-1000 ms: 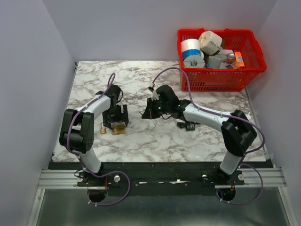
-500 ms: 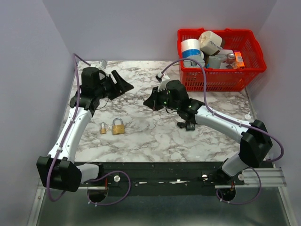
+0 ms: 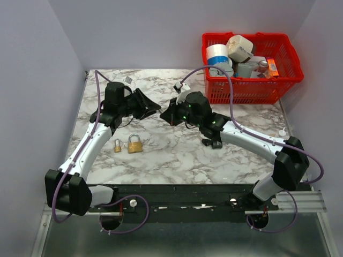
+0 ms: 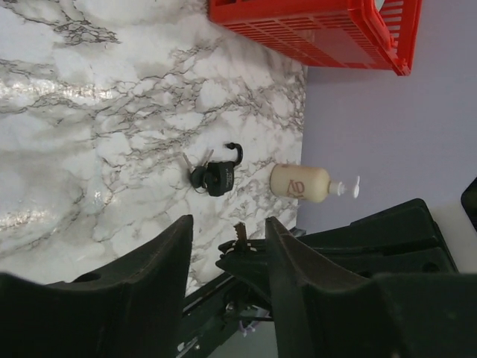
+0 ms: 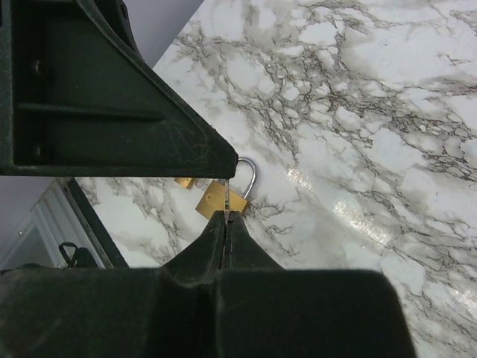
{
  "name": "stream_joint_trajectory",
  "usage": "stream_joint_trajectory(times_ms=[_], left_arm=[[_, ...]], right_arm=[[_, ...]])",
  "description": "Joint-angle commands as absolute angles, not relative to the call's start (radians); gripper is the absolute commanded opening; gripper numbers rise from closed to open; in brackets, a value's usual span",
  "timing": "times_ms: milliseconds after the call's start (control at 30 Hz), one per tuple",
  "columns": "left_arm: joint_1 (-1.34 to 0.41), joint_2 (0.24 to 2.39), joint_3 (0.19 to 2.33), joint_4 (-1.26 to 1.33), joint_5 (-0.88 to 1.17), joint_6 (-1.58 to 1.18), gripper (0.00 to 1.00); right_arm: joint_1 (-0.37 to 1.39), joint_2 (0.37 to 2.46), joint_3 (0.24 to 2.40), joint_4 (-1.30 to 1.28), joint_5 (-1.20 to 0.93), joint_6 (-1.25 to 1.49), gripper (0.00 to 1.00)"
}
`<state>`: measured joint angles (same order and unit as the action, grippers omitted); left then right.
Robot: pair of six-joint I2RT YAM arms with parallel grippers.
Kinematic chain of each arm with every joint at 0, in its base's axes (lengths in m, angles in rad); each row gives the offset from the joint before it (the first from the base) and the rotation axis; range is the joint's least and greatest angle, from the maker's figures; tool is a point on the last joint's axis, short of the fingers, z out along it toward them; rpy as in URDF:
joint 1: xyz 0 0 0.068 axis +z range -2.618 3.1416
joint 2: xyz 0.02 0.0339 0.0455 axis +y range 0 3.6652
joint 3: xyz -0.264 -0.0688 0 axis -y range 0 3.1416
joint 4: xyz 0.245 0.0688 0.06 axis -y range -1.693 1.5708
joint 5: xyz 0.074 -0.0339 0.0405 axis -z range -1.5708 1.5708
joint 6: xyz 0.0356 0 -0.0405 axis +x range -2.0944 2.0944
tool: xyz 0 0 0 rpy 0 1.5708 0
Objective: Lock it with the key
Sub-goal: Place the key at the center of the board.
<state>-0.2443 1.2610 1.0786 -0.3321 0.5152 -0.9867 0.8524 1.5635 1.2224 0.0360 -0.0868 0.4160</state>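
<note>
My right gripper [image 5: 226, 215] is shut on the key [image 5: 225, 200], whose thin metal blade sticks out past its tips. It hangs behind and to the right of the large brass padlock [image 5: 220, 203] and faces my left gripper [image 3: 157, 108] over mid-table. In the left wrist view the key's blade [image 4: 240, 233] shows between the two spread fingers of my left gripper [image 4: 227, 224], touching neither. The left gripper is open with nothing in it. Both brass padlocks [image 3: 135, 144] [image 3: 117, 145] lie on the marble below the left arm.
A black padlock [image 3: 214, 143] with a bunch of keys [image 4: 196, 174] in it lies under the right forearm. A red basket [image 3: 284, 80] full of items stands at the back right. A cream pump bottle [image 4: 302, 183] sits near the right edge.
The left arm rose from the brass padlocks, swung to the back left, then came toward the right gripper's tip, its jaws narrowing. The right gripper stayed shut and shifted slightly back and left.
</note>
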Motion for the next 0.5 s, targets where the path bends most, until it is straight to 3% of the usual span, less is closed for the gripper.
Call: stream_joint_trajectory(times_ms=[0,300,467], left_arm=[[-0.264,1.272,1.068,-0.275,0.546,-1.038,0.44],[-0.284,1.292,1.060,-0.291,0.545,-1.043,0.35],[-0.284,1.290,1.058,-0.305,0.543,-1.040,0.17]], right_arm=[[0.864,1.582,1.241,0.063,-0.043,0.410,0.01],[0.873,1.585,1.246,0.066,-0.038,0.408,0.01],[0.874,1.583,1.236,0.066,-0.025,0.410,0.01]])
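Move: Just in front of the left fingertips, about 2 cm to the right, 1 cm back and 1 cm lower, is the key. The right fingers hold it, and it juts about 1 cm forward and 1 cm left from their tips. From the left hand, the large padlock lies some 6 cm back, 11 cm left and 24 cm below. The small padlock is roughly 7 cm farther left and 1 cm farther back than that. Closing in on the key in mid-air, the left hand eases about 1.5 cm to the right, towards the right fingertips, and ends a shade lower. Its fingers narrow around the key from half open to about a quarter open, with almost no turn of the wrist. The right hand stays put and keeps its shut pinch on the key; a touch by the left fingers can't be made out. ##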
